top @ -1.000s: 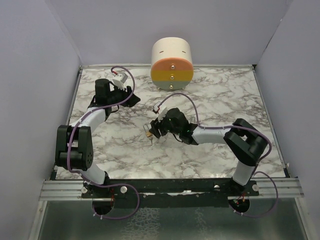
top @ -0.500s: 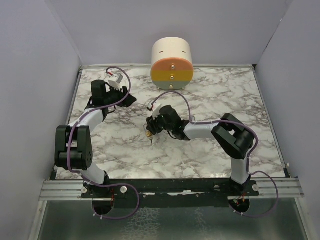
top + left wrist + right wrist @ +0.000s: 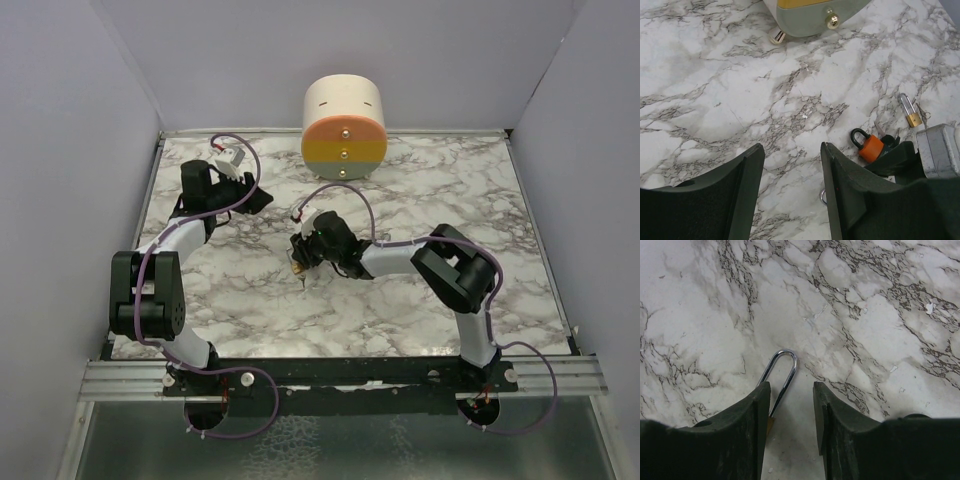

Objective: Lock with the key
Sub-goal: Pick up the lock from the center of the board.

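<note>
A brass padlock (image 3: 790, 375) with a long silver shackle lies flat on the marble. Its body sits under the left finger of my right gripper (image 3: 791, 387), and the shackle pokes out ahead. That gripper's jaws stand apart over it, and the right finger is clear of the lock. From above, the right gripper (image 3: 298, 258) is at mid-table over the brass padlock (image 3: 297, 266). The key (image 3: 886, 137), black-headed with a silvery blade, lies against an orange padlock (image 3: 870, 147). My left gripper (image 3: 792, 150) hangs open and empty over bare marble, left of these.
A cream cylinder (image 3: 343, 125) with orange, yellow and grey bands and brass knobs stands at the back centre. A silvery ring (image 3: 823, 196) peeks out beside the left gripper's right finger. Grey walls enclose the table (image 3: 423, 319) on three sides.
The right gripper's jaws have narrowed around the brass padlock, and its arm has folded in to the left. The left gripper has shifted slightly left and back.
</note>
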You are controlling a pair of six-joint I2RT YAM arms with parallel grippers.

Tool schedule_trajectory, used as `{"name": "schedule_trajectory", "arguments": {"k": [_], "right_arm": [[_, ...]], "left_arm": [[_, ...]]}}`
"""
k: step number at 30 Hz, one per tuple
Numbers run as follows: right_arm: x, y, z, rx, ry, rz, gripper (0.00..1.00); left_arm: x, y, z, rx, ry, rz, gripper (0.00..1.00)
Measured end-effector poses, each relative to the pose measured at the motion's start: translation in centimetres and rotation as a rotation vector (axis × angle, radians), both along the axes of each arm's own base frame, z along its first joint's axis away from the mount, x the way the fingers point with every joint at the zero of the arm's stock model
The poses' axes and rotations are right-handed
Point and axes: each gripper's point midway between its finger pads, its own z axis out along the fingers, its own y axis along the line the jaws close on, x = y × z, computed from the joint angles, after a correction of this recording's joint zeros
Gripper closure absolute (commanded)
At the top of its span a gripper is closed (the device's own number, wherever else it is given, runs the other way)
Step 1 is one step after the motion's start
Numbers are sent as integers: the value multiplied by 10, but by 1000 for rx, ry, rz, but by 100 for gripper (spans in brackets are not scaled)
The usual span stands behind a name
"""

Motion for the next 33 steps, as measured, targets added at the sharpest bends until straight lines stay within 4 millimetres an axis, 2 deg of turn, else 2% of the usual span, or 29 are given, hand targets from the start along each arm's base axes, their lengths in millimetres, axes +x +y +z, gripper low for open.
{"name": "schedule_trajectory", "arguments": {"k": [13,15,20,33], "right_arm": [[-1,3,-7,-39,-18,2,62],[-1,5,-8,-51,-32,1,66],[-2,8,-9,-77,-56,-7,98],[-2,5,-7,-106,-90,-36,99]], "left_arm": [[-1,0,-1,-2,1,0,47],[-1,0,-1,-4,0,1,47],[0,1,0,-4,-3,3,47],[-1,1,5,-20,-1,5,47]]}}
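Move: The brass lock lies flat just under the right fingers, its middle about 1 cm back and 1 cm below, its shackle leading outward between the tips. The orange lock is some 10 cm to the right and 4 cm farther out; the second brass lock about 20 cm right and 3 cm out. From the idle left hand, the aimed-at lock is roughly 11 cm back, 7 cm right and 14 cm down. The right hand sinks about 1 cm, edging left, and shuts its half-open fingers to pinch the lock's shackle leg. ##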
